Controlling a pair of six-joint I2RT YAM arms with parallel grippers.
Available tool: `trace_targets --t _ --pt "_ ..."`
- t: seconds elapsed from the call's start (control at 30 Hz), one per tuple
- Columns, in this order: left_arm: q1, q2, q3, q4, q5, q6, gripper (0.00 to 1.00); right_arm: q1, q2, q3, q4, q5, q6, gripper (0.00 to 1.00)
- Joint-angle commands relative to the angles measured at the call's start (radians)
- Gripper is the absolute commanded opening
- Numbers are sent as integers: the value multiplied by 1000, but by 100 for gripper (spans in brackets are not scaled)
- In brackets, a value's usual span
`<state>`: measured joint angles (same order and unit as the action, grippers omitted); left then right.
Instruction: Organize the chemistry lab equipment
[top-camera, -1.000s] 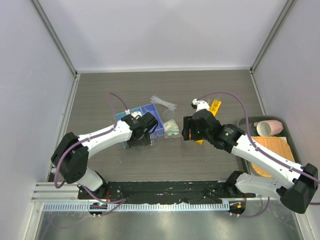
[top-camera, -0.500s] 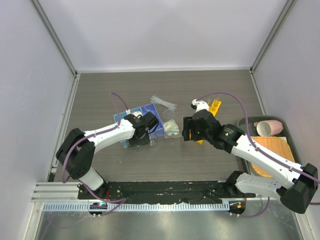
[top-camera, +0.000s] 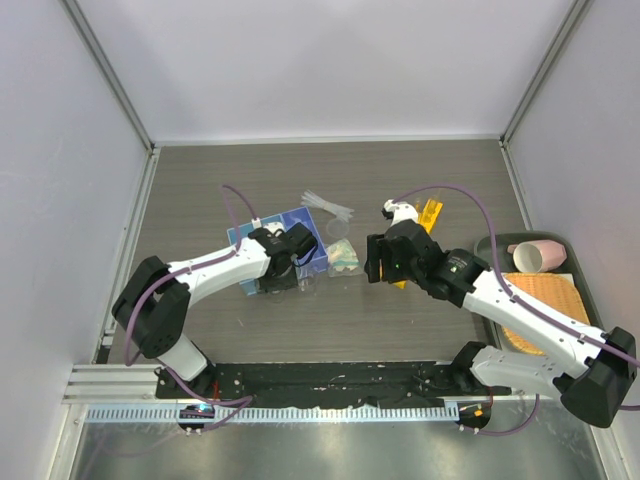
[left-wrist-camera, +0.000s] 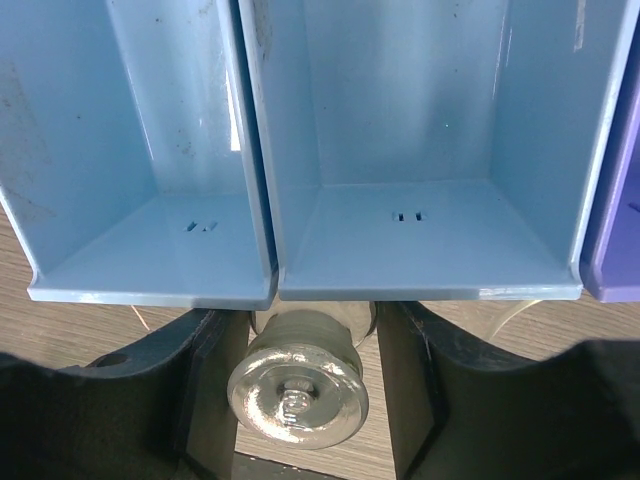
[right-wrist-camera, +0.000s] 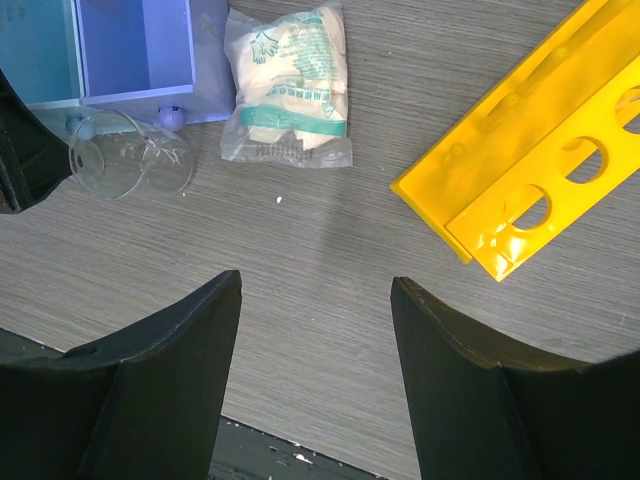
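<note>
My left gripper (left-wrist-camera: 300, 322) is low at the front edge of the blue compartment bins (left-wrist-camera: 420, 240). A small clear round-ended item (left-wrist-camera: 297, 385) lies between its jaws, against both fingers. In the top view this gripper (top-camera: 283, 278) is at the near side of the bins (top-camera: 296, 222). My right gripper (right-wrist-camera: 315, 285) hangs open over bare table. A clear tiny beaker (right-wrist-camera: 130, 165) lies on its side by the bins. The packet with green-beige contents (right-wrist-camera: 288, 85) and the yellow rack (right-wrist-camera: 540, 160) lie beyond it. Clear droppers (top-camera: 328, 208) lie behind the bins.
A dark tray (top-camera: 580, 250) at the right edge carries the pink cup (top-camera: 537, 256) and the orange woven mat (top-camera: 552, 305). The right arm covers part of the yellow rack (top-camera: 430, 214) in the top view. White walls enclose the wooden table (top-camera: 330, 320).
The left gripper's jaws have narrowed around the clear item, and the left arm has shifted slightly. The right arm has not moved.
</note>
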<state>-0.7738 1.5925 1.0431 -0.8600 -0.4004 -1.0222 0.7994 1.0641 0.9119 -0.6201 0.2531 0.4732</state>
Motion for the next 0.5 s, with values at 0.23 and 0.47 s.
trace_targets --t 0.23,0.47 --pt "-7 -123 67 -91 8 97 0 6 -46 16 14 25 -4 67" --pt "-7 -175 248 -211 95 266 0 6 -76 31 -27 24 -1 67"
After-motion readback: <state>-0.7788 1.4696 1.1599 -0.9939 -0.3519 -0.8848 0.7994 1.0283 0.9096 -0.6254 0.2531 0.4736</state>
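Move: The glass flask is already in my left fingers, right up against the near edge of the blue bins. Their middle is about 7 cm ahead and 3 cm left of this hand, some 2 cm lower. The purple bin is around 10 cm ahead and 6 cm right, the clear beaker roughly level but 6 cm right, and the packet 6 cm ahead and 14 cm right. From my right hand, the blue bins lie about 26 cm left, 7 cm ahead and 14 cm lower. Keeping my left fingers pinched on the flask's neck, I ease back not quite 1 cm from the bins' near edge, then lift faster and faster, some 6 cm straight up off the table. As it rises, I let the wrist turn slightly clockwise, just under 10 degrees. ##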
